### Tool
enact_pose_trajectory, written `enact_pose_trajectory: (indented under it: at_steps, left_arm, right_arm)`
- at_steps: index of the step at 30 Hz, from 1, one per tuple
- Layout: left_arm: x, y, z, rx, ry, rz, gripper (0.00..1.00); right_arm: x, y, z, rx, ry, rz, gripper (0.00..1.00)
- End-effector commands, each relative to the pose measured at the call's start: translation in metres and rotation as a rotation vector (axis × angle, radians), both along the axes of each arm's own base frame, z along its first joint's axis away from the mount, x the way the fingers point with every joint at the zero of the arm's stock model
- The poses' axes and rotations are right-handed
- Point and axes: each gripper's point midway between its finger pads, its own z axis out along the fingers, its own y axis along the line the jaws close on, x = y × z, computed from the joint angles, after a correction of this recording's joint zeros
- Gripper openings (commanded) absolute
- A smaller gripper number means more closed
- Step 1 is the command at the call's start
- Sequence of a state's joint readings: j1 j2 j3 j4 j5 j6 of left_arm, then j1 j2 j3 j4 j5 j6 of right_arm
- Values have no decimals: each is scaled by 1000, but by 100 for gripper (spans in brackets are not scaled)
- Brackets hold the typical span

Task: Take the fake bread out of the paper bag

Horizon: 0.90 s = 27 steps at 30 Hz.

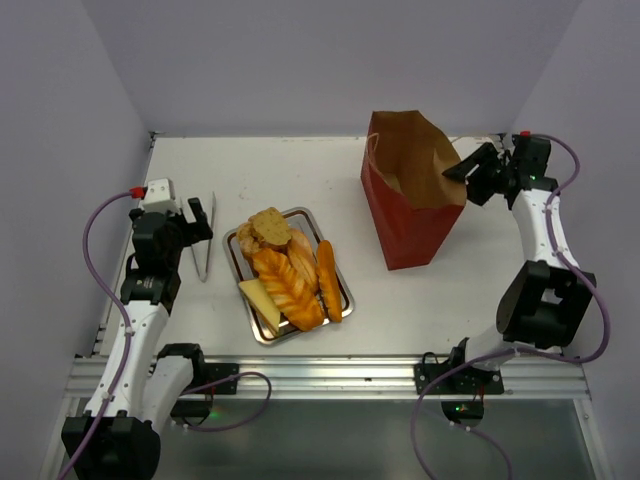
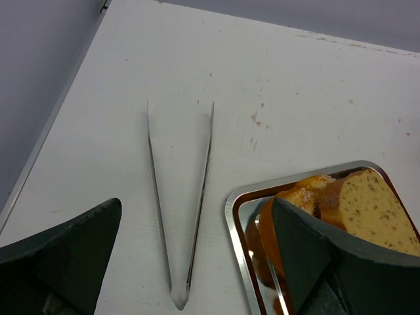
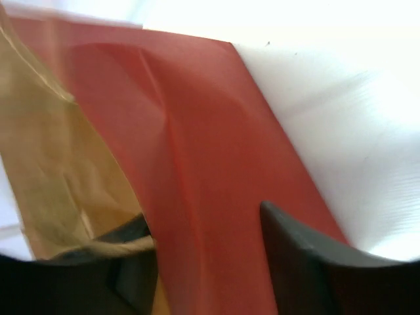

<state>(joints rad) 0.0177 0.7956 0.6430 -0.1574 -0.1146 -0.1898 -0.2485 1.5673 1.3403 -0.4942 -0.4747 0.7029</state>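
The fake bread (image 1: 288, 280) lies piled in a silver tray (image 1: 346, 296) at the table's middle left: a baguette (image 1: 328, 280), a braided loaf (image 1: 285, 285), a pale wedge (image 1: 262, 300) and a seeded slice (image 2: 374, 210). The dark red paper bag (image 1: 415, 200) stands upright at the back right, its mouth open and its brown inside showing. I cannot see the bottom of the bag. My right gripper (image 3: 202, 213) is open astride the bag's right wall (image 3: 197, 131), one finger inside and one outside, by the string handle. My left gripper (image 2: 197, 200) is open and holds nothing, high over the table left of the tray.
Metal tongs (image 2: 179, 298) lie flat on the table between my left fingers, just left of the tray's rim (image 2: 231, 210). The table's left edge runs close by the left arm. Grey walls close in the back and both sides.
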Motion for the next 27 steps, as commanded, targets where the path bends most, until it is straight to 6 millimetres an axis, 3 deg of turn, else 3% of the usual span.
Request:
enact_pose_trajectory:
  at_steps: [1,3,6,12,17,20,21,22,27]
  left_arm:
    - [0,-3,1,16,-7,-20,100]
    - [1,-4,2,15,-10,-26,100]
    - [0,-4,3,18,-13,-26,100]
    - [-1,-12,7,21,-26,-55,100]
    - [-2,-17,11,19,-40,-71,99]
    - [-2,-22,14,13,-52,-91,100]
    - [-2,-25,15,14,-55,-101,100]
    - [-2,-26,15,12,-53,-107,100]
    - [-3,-32,16,11,-57,-127,100]
  right_arm:
    - [-5,-4,52,-130,-198,55,66]
    - [-8,-6,63,-182,-242,72,82]
    - [-15,-10,81,-259,-305,94,97]
    - [-36,-28,113,-446,-365,45,99]
    - [-70,-54,130,-631,-339,-46,99]
    - [-87,-72,119,-745,-288,-87,99]
    - [-97,-74,124,-781,-301,-101,99]
    - [-103,-78,114,-801,-273,-109,99]
    - [-124,-86,100,-879,-250,-131,99]
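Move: The right gripper's half-open fingers straddle the right-hand rim of the upright paper bag; the middle of the bag lies about 10 cm to their left, 3 cm back and 11 cm below. The tray of bread is roughly 40 cm left, 19 cm back and 21 cm below, with the long loaf on its near side, some 30 cm left and 19 cm back. From the left hand, the bag is about 50 cm right and 9 cm farther out. Open the right fingers fully and lift them clear of the bag's right rim, rising about 12 cm in all while drawing back some 11 cm, then swinging right, away from the bag. Roll the hand about 45 degrees, left side down, and tip the fingers up. Ease the open, empty left hand slightly right. ##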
